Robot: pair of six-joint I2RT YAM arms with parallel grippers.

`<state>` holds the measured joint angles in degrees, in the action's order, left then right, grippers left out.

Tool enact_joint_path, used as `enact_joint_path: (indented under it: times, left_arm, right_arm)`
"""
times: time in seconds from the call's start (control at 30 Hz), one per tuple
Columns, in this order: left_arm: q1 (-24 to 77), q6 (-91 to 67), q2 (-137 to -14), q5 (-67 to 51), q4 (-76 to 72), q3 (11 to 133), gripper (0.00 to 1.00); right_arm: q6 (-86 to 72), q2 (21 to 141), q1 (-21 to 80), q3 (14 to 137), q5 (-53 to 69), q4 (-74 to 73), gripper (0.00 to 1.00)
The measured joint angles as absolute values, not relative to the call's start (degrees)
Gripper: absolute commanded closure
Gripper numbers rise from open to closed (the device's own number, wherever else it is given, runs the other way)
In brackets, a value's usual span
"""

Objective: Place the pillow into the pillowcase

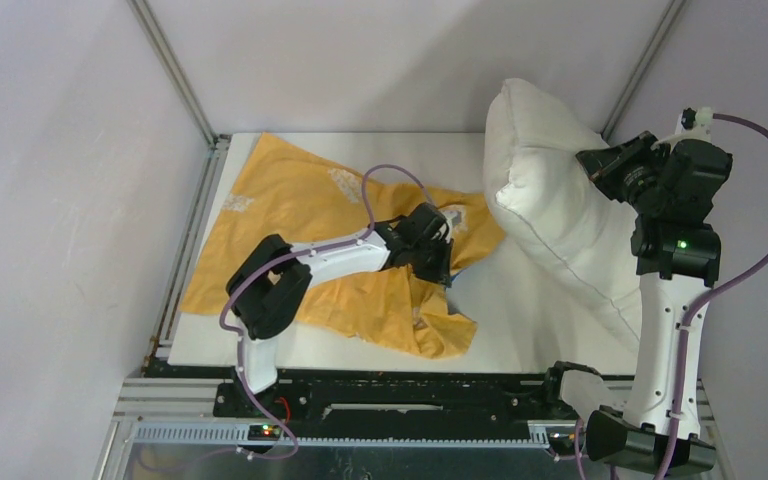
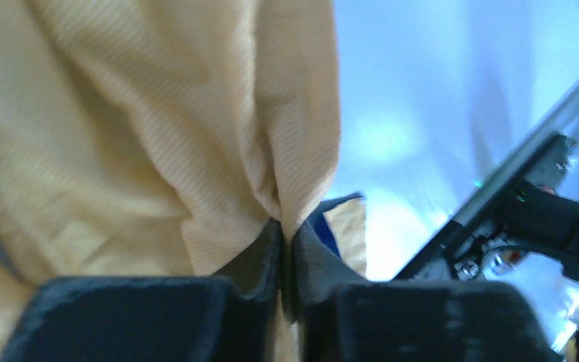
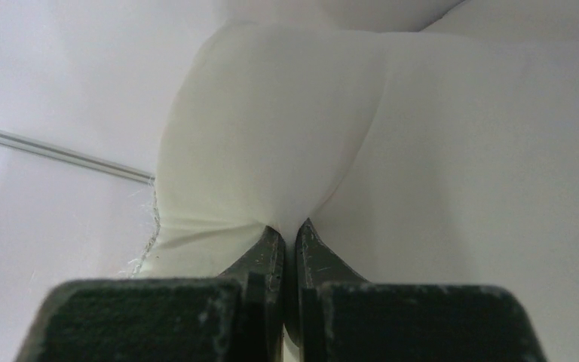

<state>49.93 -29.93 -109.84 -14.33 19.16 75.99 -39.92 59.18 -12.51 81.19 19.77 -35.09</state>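
Observation:
The orange-yellow pillowcase point(image 1: 310, 230) lies crumpled across the left and middle of the white table point(image 1: 520, 310). My left gripper point(image 1: 440, 262) is shut on a pinched fold of the pillowcase point(image 2: 196, 136) near its right edge; a bit of blue lining point(image 2: 324, 226) shows beside the fingers point(image 2: 260, 256). The plump white pillow point(image 1: 550, 200) stands tilted at the right, lifted off the table at its top. My right gripper point(image 1: 592, 165) is shut on the pillow point(image 3: 271, 136) at its upper right side, with white fabric pinched between the fingertips point(image 3: 313, 253).
White enclosure walls with metal corner posts point(image 1: 175, 70) surround the table. A black rail and arm bases point(image 1: 380, 400) run along the near edge. The left arm's purple cable point(image 1: 375, 185) loops over the pillowcase.

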Motion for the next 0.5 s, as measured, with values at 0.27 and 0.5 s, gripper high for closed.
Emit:
enact_joint_path:
  times: [0.27, 0.5]
  left_arm:
    - [54.2, -31.4, -106.4, -18.6, 14.9, 76.8, 0.25]
    - [52.0, -33.8, -91.2, -5.0, 19.7, 70.0, 0.30]
  right_arm:
    - [-39.9, 59.2, -12.5, 81.2, 20.3, -35.4, 1.00]
    - [-38.5, 59.1, -9.7, 81.1, 19.6, -36.2, 1.00]
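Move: The left hand still pinches the pillowcase edge; the pillowcase's middle lies about 21 cm to its left, 7 cm farther out and 6 cm lower, the raised pillow's middle some 22 cm to its right, level ahead and 14 cm higher. From the right hand, gripping the pillow, that edge is about 22 cm left, 7 cm back and 34 cm below; the pillow's middle hangs roughly 5 cm back, 2 cm left and 20 cm below. Left hand opens, frees the pillowcase edge and rises 9 cm, veering right then left; right hand keeps the pillow. ##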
